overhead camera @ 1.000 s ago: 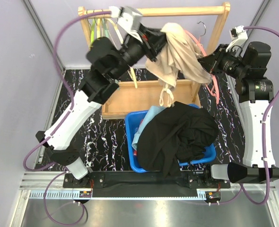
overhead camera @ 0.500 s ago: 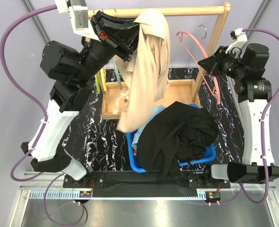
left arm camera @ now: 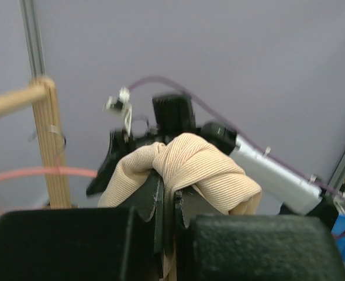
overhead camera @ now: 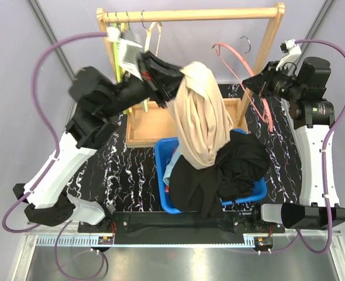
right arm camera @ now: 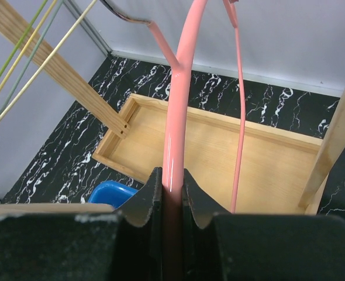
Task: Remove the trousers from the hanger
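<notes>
My left gripper [overhead camera: 173,81] is shut on the bunched top of the beige trousers [overhead camera: 200,120], which hang free of the hanger and droop over the blue basket [overhead camera: 162,153]. The left wrist view shows the jaws [left arm camera: 169,196] pinching a fold of the ribbed beige cloth [left arm camera: 204,170]. The bare pink hanger [overhead camera: 234,54] is held below the right end of the wooden rail [overhead camera: 207,13]. My right gripper [overhead camera: 252,81] is shut on its arm [right arm camera: 181,88], seen close up between the jaws [right arm camera: 172,187]. Black trousers [overhead camera: 231,170] and a light blue pair [overhead camera: 170,167] lie in the basket.
The rack's wooden base tray [overhead camera: 152,126] sits behind the basket on the black marbled table. Several empty thin hangers [overhead camera: 123,35] hang at the rail's left end. The rack's right post [overhead camera: 266,47] stands close to my right gripper. Grey walls enclose both sides.
My left arm swung the beige trousers left, then back right until they hang over the basket. The right gripper kept holding the pink hanger, now bare.
</notes>
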You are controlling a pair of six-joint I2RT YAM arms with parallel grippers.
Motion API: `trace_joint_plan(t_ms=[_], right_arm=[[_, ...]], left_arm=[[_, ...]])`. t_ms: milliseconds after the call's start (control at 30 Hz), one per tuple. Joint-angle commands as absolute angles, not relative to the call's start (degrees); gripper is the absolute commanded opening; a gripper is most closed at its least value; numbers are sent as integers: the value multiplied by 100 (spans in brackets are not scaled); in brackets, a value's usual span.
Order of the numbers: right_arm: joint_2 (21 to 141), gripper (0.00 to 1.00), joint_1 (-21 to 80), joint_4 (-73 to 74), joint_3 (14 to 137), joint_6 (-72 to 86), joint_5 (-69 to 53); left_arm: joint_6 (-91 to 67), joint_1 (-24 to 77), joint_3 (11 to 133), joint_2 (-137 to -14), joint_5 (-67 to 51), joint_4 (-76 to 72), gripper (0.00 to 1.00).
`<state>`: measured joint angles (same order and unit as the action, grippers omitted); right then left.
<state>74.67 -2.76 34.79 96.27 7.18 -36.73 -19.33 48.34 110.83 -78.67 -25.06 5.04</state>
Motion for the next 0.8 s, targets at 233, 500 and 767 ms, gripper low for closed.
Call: trace_joint_plan(t_ms=[233, 500, 767], right_arm=[[7101, 0, -308, 3304, 9598, -176, -4227], [7303, 0, -176, 3471, 9790, -360, -4465], [7795, 0, 650, 3849, 10729, -554, -3605]], left_arm=[[-1161, 5650, 8360, -7620, -2822, 1115, 0], [-308, 6082, 6338, -7769, -1373, 1108, 5], [-88, 6486, 5836, -7191, 227, 546, 96]])
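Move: The left hand grips the beige trousers high up; the blue tub's middle lies about 8 cm to its right, nearly level fore and aft, and some 56 cm below. In the tub, the black trousers lie about 13 cm right of that hand and level with it. The right hand holds the pink hanger; the rail's middle is about 20 cm to its left, 3 cm ahead and 18 cm up, with the hung hangers roughly 14 cm farther left. The left hand swings the gripped beige trousers down about 42 cm and some 5 cm to the right, fast, into the blue tub, tipping its right-pointing fingers downward by about 50 degrees and opening them wide over the last part, once most of the drop is done. The right arm keeps its grip on the pink hanger, draws back a little and then shifts left towards the middle of the rail, turning slightly counter-clockwise. ##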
